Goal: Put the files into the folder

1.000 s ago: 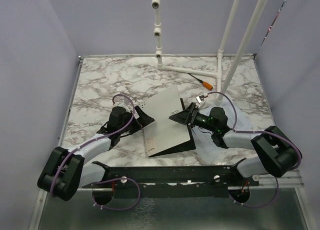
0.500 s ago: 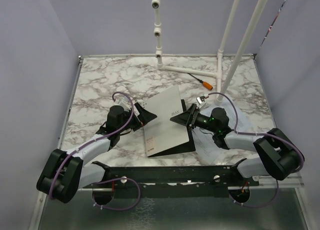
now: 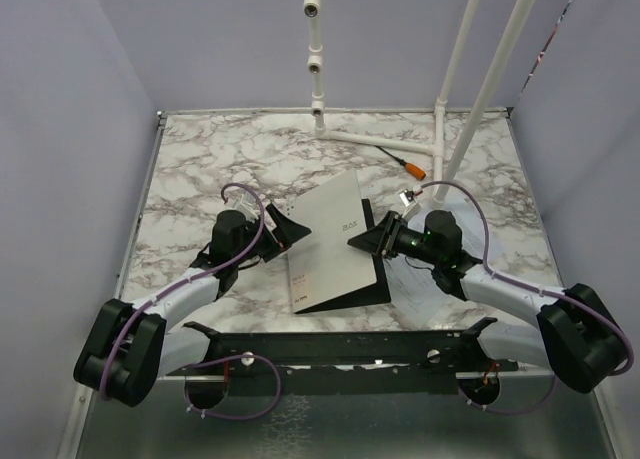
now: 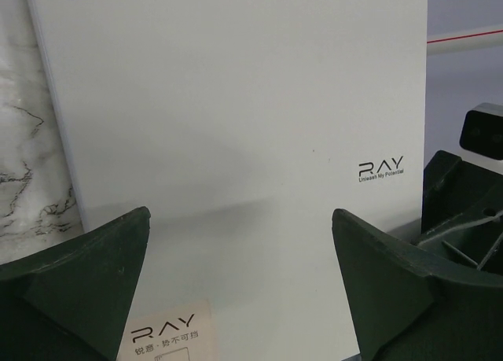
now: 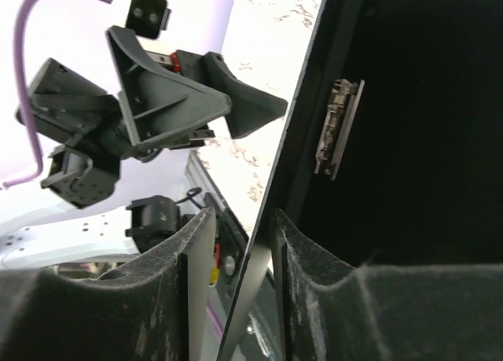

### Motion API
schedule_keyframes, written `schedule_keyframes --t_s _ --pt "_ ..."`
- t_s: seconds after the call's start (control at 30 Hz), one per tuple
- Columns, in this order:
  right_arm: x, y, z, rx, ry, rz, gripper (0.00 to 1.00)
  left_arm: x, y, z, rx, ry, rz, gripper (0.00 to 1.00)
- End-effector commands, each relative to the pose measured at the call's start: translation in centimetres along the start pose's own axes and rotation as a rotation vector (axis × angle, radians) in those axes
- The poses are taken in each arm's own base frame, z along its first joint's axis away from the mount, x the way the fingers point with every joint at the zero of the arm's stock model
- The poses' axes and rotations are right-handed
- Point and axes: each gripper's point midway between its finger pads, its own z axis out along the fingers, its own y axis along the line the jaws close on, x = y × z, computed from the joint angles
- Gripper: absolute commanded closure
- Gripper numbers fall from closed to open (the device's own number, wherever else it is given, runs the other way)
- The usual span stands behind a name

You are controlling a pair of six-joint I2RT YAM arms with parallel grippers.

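The folder [image 3: 330, 241] lies at the table's centre with its grey-beige cover raised and tilted; its black inside [image 3: 352, 291] shows beneath. My left gripper [image 3: 287, 233] is open, its fingers [image 4: 86, 286] spread against the cover's outer face [image 4: 236, 125]. My right gripper [image 3: 368, 241] is closing, one finger on each side of the cover's edge [image 5: 263, 243] with a gap at one side. The metal spine clip [image 5: 338, 129] shows on the black inside. The files [image 3: 412, 287] are white sheets lying under my right arm, mostly hidden.
An orange-handled screwdriver [image 3: 408, 163] lies at the back right beside the white pipe frame [image 3: 380, 139]. A black rail [image 3: 330, 344] runs along the near edge. Grey walls close in the left, right and back sides.
My right arm has swung outward to the right and its gripper has eased back along the cover's edge. My left gripper has crept slightly toward the cover. The cover stays raised.
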Motion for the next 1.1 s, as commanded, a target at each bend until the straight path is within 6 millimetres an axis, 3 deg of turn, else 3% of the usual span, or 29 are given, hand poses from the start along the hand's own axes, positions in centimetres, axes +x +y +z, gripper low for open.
schedule_keyframes --t_s 0.0,0.27,0.6,1.07 --pt "-0.2 -0.5 -0.1 0.05 -0.001 -0.041 0.65 0.2 -0.2 -0.4 -0.001 0.023 0.005 0.01" --pt "-1.2 -0.4 -0.5 0.119 -0.004 -0.117 0.99 -0.4 -0.3 -0.8 -0.059 0.036 0.03 0.01" --pt "-2.6 2.6 0.9 0.209 0.06 -0.305 0.99 -2.6 -3.3 -1.8 -0.101 0.088 0.149 0.01" --pt "-2.8 4.8 2.9 0.475 0.121 -0.508 0.99 -6.7 -10.5 -3.4 -0.104 0.119 0.229 0.01"
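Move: The folder cover's raised right edge is already between the right gripper's half-closed fingers, practically at the hand point. The folder's black back board is centred some 6 cm left of that hand and about 15 cm below, level with it fore and aft. The files lie about 20 cm to its right, also level and about 15 cm down. From the open left hand, the cover's pinched edge is roughly 14 cm right, 2 cm back and 4 cm higher. Close the right gripper fully on the cover's edge while it dips slightly, then carry the edge up and to the left, about 6 cm up from the low point, tipping the left-pointing fingers down some 30 degrees. Raise the wide-open left hand beside the cover about 11 cm, easing a little forward with a slight roll; don't close it. ##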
